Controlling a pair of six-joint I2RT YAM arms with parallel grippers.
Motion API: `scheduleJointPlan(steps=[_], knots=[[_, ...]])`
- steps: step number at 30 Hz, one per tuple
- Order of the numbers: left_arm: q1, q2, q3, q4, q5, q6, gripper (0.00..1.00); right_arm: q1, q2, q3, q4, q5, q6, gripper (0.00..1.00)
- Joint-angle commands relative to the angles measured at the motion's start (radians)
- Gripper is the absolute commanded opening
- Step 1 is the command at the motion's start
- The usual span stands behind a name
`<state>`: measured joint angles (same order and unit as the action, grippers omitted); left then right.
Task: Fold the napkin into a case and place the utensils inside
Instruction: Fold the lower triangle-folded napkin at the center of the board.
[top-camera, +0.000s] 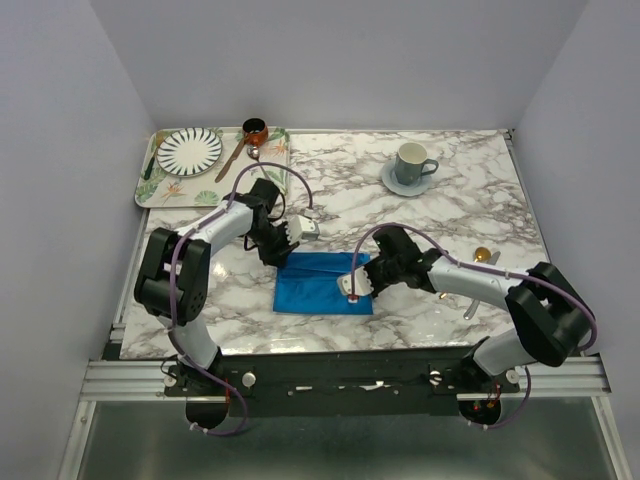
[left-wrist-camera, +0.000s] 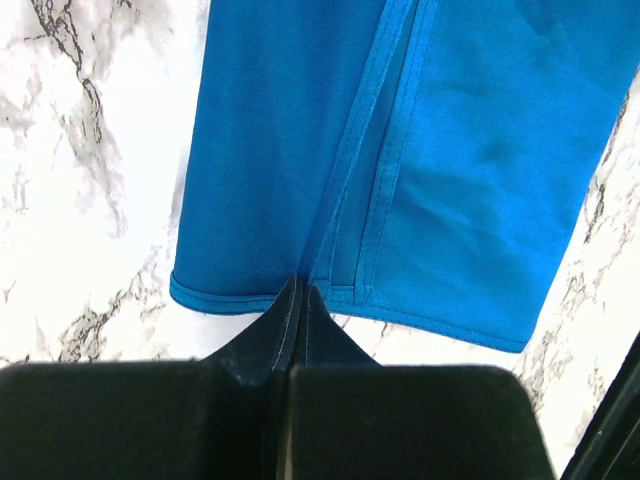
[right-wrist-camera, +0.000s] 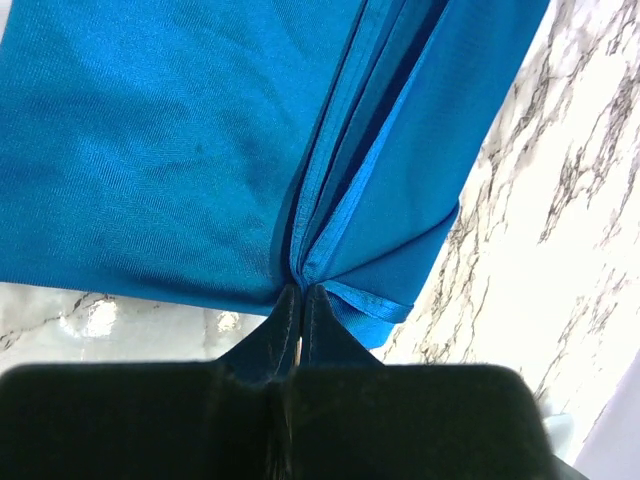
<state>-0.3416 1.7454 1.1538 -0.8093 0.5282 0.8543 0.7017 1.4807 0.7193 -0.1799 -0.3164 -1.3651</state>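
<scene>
The blue napkin (top-camera: 325, 285) lies partly folded on the marble table, between the two arms. My left gripper (top-camera: 283, 258) is shut at its far left edge. In the left wrist view the hems of the napkin (left-wrist-camera: 480, 150) run together into the closed tips of the left gripper (left-wrist-camera: 301, 290). My right gripper (top-camera: 357, 287) is shut on the far right edge. In the right wrist view the folds of the napkin (right-wrist-camera: 150, 150) bunch into the tips of the right gripper (right-wrist-camera: 302, 290). A gold spoon (top-camera: 483, 255) and a silver utensil (top-camera: 469, 304) lie by the right arm, partly hidden by it.
A patterned tray (top-camera: 150, 195) at the back left carries a striped plate (top-camera: 189, 150), a brown-handled spoon (top-camera: 236, 155) and a small copper pot (top-camera: 256, 130). A grey cup on a saucer (top-camera: 411, 165) stands at the back right. Walls close in the table's sides.
</scene>
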Motion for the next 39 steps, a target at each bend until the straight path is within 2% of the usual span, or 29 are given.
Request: scheduleJointPlan(steps=[1, 7, 17, 20, 21, 23, 25, 27, 28, 34, 37, 38, 39], knots=[[0.0, -0.044, -0.012, -0.042, -0.014, 0.003, 0.0, -0.007, -0.014, 0.016, -0.066, -0.026, -0.015, 0.01], [-0.005, -0.024, -0.077, -0.015, -0.013, -0.001, 0.0, -0.007, -0.008, -0.027, -0.064, -0.038, -0.063, 0.01], [-0.005, 0.054, -0.06, -0.002, -0.057, -0.027, 0.0, -0.007, 0.113, 0.009, -0.016, 0.031, -0.075, 0.01], [-0.005, 0.051, -0.062, -0.007, -0.06, -0.017, 0.0, -0.016, 0.089, 0.022, -0.023, 0.037, -0.052, 0.08], [-0.005, 0.051, -0.062, -0.01, -0.06, -0.017, 0.0, -0.018, 0.069, 0.016, -0.033, 0.034, -0.052, 0.14], [-0.005, 0.051, -0.059, -0.013, -0.059, -0.017, 0.0, -0.018, -0.003, 0.008, -0.058, 0.013, -0.036, 0.19], [-0.005, 0.051, -0.055, -0.013, -0.057, -0.017, 0.0, -0.016, -0.051, 0.008, -0.098, -0.012, -0.008, 0.32], [-0.007, 0.051, -0.054, -0.014, -0.054, -0.02, 0.0, -0.018, -0.111, 0.029, -0.143, -0.018, 0.072, 0.46], [-0.005, 0.049, -0.054, -0.014, -0.051, -0.021, 0.0, -0.018, -0.128, 0.041, -0.154, -0.013, 0.105, 0.47], [-0.007, 0.043, -0.066, -0.007, -0.051, -0.027, 0.0, -0.065, -0.184, 0.16, -0.276, -0.032, 0.407, 0.47], [-0.007, 0.039, -0.075, -0.001, -0.053, -0.026, 0.0, -0.119, -0.155, 0.244, -0.314, -0.071, 0.614, 0.46], [-0.008, 0.039, -0.077, -0.001, -0.054, -0.027, 0.0, -0.136, -0.139, 0.264, -0.316, -0.082, 0.746, 0.45], [-0.008, 0.04, -0.078, -0.001, -0.051, -0.026, 0.0, -0.151, -0.119, 0.287, -0.329, -0.093, 0.809, 0.45]])
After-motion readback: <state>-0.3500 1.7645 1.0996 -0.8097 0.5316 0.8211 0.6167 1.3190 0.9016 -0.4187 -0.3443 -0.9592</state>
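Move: Both hands hold the folded napkin by its flap, a couple of centimetres over the board. The napkin's middle lies about 8 cm right of the left hand and 4 cm back, and about 9 cm left of the right hand and 3 cm back. From the right hand, the cup stands roughly 22 cm ahead and 9 cm to the right, and the gold spoon about 20 cm to the right, 1 cm back. Down and back by about 2 cm each way, the left hand lays its end of the flap on the napkin and stays there, shut fingertips still on the flap's edge. The right hand sinks its end some 2 cm, opens to let go of the flap, then rises roughly 10 cm clear, turning about 20 degrees clockwise. ##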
